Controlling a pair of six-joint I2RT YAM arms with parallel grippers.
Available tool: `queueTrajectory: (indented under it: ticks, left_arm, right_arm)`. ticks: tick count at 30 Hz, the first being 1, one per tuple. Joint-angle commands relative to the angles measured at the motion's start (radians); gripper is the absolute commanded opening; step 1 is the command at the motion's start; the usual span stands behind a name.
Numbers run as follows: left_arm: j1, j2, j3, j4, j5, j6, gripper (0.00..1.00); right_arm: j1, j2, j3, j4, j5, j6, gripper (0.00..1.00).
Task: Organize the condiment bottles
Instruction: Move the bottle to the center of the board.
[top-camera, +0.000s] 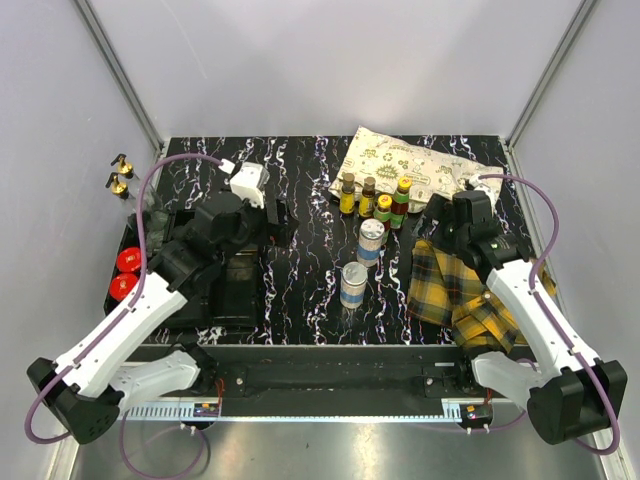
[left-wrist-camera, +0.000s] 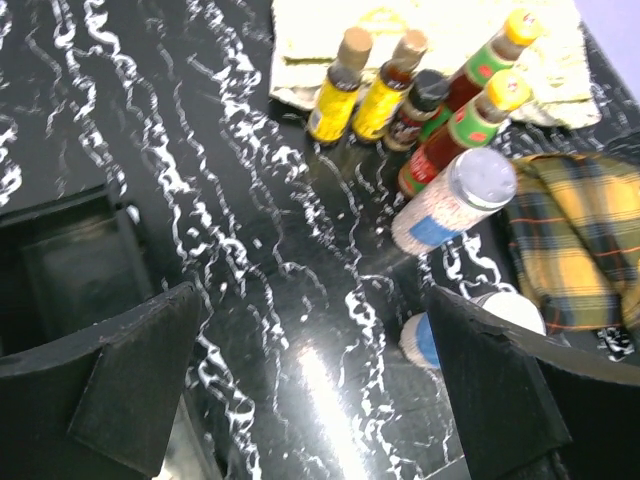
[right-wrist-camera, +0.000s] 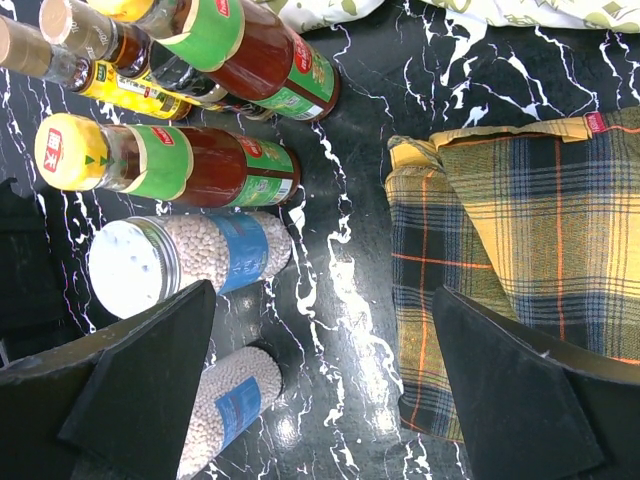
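Observation:
The condiment bottles stand grouped at the table's back middle: two yellow sauce bottles (top-camera: 347, 195), green-labelled red sauce bottles (top-camera: 401, 200) and, in front of them, two silver-lidded shakers (top-camera: 371, 240) (top-camera: 353, 284). Two red-lidded jars (top-camera: 125, 273) sit in the black tray (top-camera: 236, 300), with two gold-capped bottles (top-camera: 120, 175) in its back left corner. My left gripper (top-camera: 278, 222) (left-wrist-camera: 315, 330) hangs open over bare table, left of the shakers (left-wrist-camera: 455, 200). My right gripper (top-camera: 440, 222) (right-wrist-camera: 322, 320) is open too, between the shakers (right-wrist-camera: 170, 260) and the plaid cloth, with nothing between its fingers.
A yellow plaid cloth (top-camera: 450, 290) (right-wrist-camera: 520, 250) lies crumpled at the right. A white patterned bag (top-camera: 400, 160) lies behind the bottles. My left arm covers much of the tray. Grey walls close in the sides and back.

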Motion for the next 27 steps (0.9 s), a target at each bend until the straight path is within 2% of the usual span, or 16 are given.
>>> queueTrajectory:
  ticks: [1, 7, 12, 16, 21, 27]
  left_arm:
    - [-0.001, -0.036, -0.022, -0.022, -0.058, 0.026, 0.99]
    - [0.000, -0.030, -0.052, 0.003, -0.056, 0.089, 0.99]
    - [0.000, 0.015, 0.019, 0.018, -0.064, 0.124, 0.99]
    - [0.000, 0.061, 0.043, 0.056, -0.049, 0.152, 0.99]
    - [0.000, 0.151, 0.046, 0.127, -0.030, 0.161, 0.99]
    - [0.000, 0.297, 0.105, 0.204, 0.014, 0.181, 0.99]
  right_arm:
    - [-0.004, 0.012, 0.030, 0.012, -0.020, -0.023, 1.00]
    - [-0.004, 0.069, 0.098, 0.021, -0.041, 0.000, 0.99]
    - [-0.002, 0.112, 0.194, 0.038, -0.080, -0.002, 0.99]
    - [-0.004, 0.126, 0.225, 0.053, -0.048, -0.034, 0.99]
    - [-0.004, 0.140, 0.239, 0.073, -0.026, -0.048, 1.00]
    - [-0.005, 0.219, 0.274, 0.079, -0.069, -0.040, 0.99]
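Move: From the left hand, the nearer yellow-label bottle stands about 17 cm ahead, 14 cm right and 21 cm below; the rear white jar is some 4 cm ahead and 19 cm right, the front white jar 6 cm back and 15 cm right, both about 22 cm below. From the right hand, the rear sauce bottle is about 11 cm ahead, 7 cm left and 9 cm below; the rear white jar lies level with it, 15 cm left and 12 cm below. The open left hand sinks forward some 5 cm towards the yellow-label bottles while the open right rises forward. ##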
